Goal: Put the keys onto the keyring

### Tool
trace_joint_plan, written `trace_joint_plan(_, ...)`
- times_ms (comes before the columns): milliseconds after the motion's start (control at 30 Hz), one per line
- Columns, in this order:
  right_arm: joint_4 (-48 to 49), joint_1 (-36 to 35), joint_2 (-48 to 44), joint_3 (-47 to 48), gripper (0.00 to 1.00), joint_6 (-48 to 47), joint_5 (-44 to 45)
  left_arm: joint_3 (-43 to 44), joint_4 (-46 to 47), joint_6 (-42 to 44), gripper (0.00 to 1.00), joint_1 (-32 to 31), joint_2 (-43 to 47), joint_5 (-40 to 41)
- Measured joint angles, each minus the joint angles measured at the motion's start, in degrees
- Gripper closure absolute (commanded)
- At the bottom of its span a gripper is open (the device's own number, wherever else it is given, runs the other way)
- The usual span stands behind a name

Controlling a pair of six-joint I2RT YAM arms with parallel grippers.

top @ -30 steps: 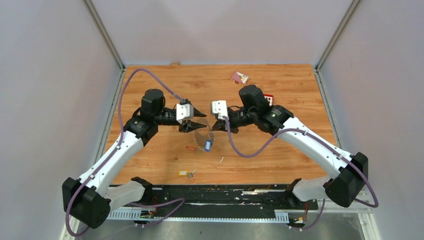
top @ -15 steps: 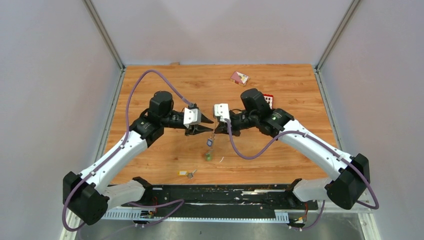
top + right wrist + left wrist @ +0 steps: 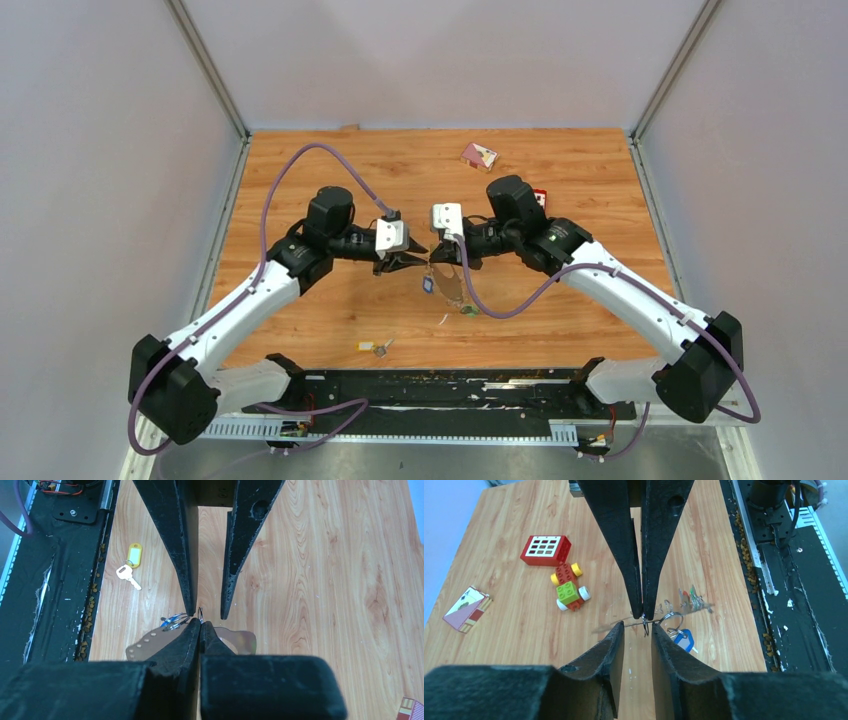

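My right gripper (image 3: 200, 625) is shut on a thin wire ring of the keyring (image 3: 645, 628), held in the air above the table's middle. A clear flat strap (image 3: 240, 641) and a blue-tagged key (image 3: 684, 640) dangle from it. My left gripper (image 3: 638, 626) faces it tip to tip, open. Its fingertips (image 3: 189, 609) stand either side of the pinched ring with a narrow gap. In the top view the left gripper (image 3: 417, 262) and right gripper (image 3: 438, 257) almost meet. A silvery key with a yellow tag (image 3: 372, 347) lies on the table near the front edge, also in the right wrist view (image 3: 129, 565).
A green, yellow and red toy car (image 3: 569, 587), a red block with a white grid (image 3: 546, 550) and a small card pack (image 3: 466, 608) lie at the far right of the wooden table (image 3: 300, 310). A black rail (image 3: 450, 385) runs along the near edge.
My left arm has moved right, up to the right gripper, and its jaws have narrowed. The dangling strap and blue-tagged key have swung to the right.
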State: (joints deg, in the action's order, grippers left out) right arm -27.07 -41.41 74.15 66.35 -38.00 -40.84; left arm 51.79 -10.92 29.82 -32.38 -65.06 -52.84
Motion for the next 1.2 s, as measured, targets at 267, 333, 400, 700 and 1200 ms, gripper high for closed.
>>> trace_joint_plan(267,0.35,0.17,0.00,-0.50,1.00,0.24,0.02,0.00,0.04,-0.07,0.85,-0.68,-1.20,0.59)
trace_joint_plan(333,0.57,0.26,0.00,-0.81,1.00,0.24,0.02,0.00,0.07,-0.13,0.87,-0.85,-1.51,0.70)
trace_joint_plan(400,0.59,0.31,0.00,-0.85,1.00,0.24,0.02,0.00,0.07,-0.15,0.89,-1.03,-1.73,0.76)
trace_joint_plan(700,0.79,0.42,0.00,-1.07,0.93,0.33,0.07,0.00,0.63,-0.46,1.00,-1.27,-2.36,0.96)
trace_joint_plan(1200,1.68,5.60,-5.79,-5.84,0.56,-0.04,-5.09,-10.10,11.13,-3.61,1.00,-1.40,3.17,1.18)
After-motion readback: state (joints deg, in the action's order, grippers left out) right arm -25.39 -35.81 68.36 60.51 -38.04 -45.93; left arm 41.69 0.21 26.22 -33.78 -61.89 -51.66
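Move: The keyring's small wire loop is held in the right fingertips. It sits between the left hand's part-open tips, about 1 cm to that hand's right and 1 cm below its point. From the left hand, the blue tag hangs about 3 cm back and 4 cm lower, and the loose yellow-tagged key lies roughly 13 cm back, 12 cm left and 23 cm below. For the right hand, the loop is level in depth, about 1 cm left, at tip height. The left fingers shut from part-open and pinch the wire loop beside the right fingertips, easing about 1 cm down and slightly right. The right hand stays almost still with its grip, then opens nearly halfway, lets go and backs off about 3 cm to the right. The left hand keeps its pinch and carries the keyring a little farther down and about 1 cm back. ##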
